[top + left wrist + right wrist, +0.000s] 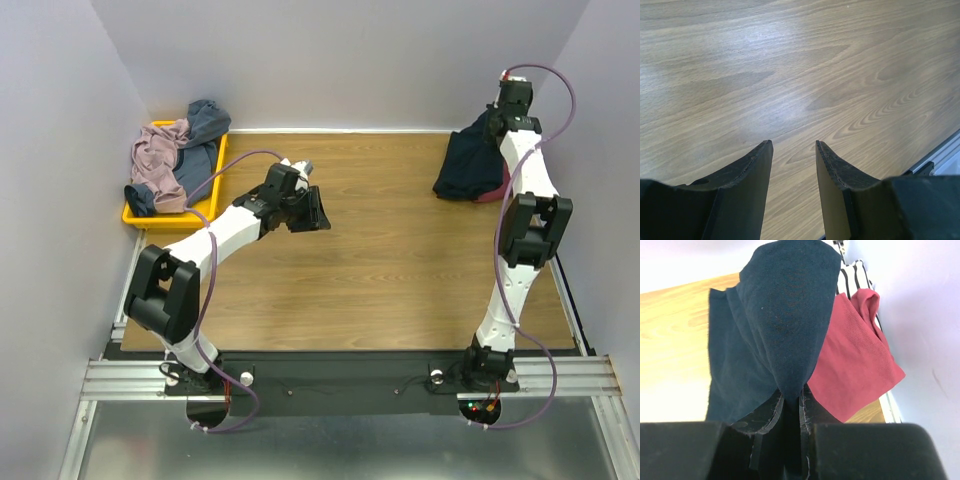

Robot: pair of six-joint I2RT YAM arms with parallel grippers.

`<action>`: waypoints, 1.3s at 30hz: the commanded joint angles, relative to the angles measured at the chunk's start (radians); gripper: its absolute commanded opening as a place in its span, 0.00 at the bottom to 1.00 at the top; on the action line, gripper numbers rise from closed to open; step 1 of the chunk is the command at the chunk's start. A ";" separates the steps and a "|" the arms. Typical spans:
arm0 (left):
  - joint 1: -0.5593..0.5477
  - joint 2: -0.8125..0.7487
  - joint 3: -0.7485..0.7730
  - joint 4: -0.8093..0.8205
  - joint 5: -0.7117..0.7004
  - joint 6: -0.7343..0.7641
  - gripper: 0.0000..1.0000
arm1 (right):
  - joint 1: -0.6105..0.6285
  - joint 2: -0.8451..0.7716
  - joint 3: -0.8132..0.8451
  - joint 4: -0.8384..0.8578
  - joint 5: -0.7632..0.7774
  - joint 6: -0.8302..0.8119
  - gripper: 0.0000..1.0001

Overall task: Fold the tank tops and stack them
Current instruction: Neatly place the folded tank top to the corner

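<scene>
A navy tank top lies bunched at the back right of the table, over a dark red top. My right gripper is shut on a fold of the navy top and lifts it into a peak. In the right wrist view the gripper pinches that cloth, with the dark red top and a black-and-white striped top underneath. A mauve top and a grey-blue top sit in the tray. My left gripper is open and empty over bare wood.
The yellow plastic tray stands at the back left, against the left wall. White walls close in the back and both sides. The wooden tabletop spreads between the arms. A metal rail runs along the table's edge.
</scene>
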 commanded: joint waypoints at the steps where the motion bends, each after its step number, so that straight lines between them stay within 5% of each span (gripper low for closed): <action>1: 0.005 0.005 0.044 0.020 0.023 0.021 0.51 | -0.024 0.020 0.047 0.040 0.033 0.025 0.00; 21: 0.005 0.057 0.061 0.027 0.063 0.025 0.51 | -0.129 0.071 -0.092 0.118 0.162 0.125 0.04; 24: 0.005 0.059 0.056 0.029 0.069 0.025 0.51 | -0.131 0.082 -0.109 0.118 0.212 0.150 0.26; 29: 0.005 0.051 0.047 0.032 0.070 0.031 0.51 | -0.131 0.034 -0.161 0.118 0.208 0.196 0.86; 32: 0.005 0.045 0.039 0.041 0.080 0.027 0.51 | -0.129 -0.016 -0.210 0.115 0.154 0.226 0.95; 39: 0.007 0.036 0.022 0.064 0.093 0.011 0.51 | -0.073 -0.188 -0.384 0.113 0.073 0.311 0.96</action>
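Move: The red tank top that tops the corner stack lies roughly 5 cm to the right of the right hand, about level with it in reach and some 16 cm below; the striped one peeks out about 10 cm farther out and 5 cm to the right of the hand. The held navy tank top's loose part already rests some 6 cm to the hand's left, 15 cm down. From the left hand the red one is about 25 cm ahead and 58 cm to the right, 13 cm lower. The navy tank top, still pinched by its right side, is carried by the right hand down and to the right across the red one, about 8 cm each way, while drawing back slightly and turning some 20 degrees clockwise. The fingers then open wide and let go; the hand continues back towards the base, ending near the navy top's near right part after easing a little left. ##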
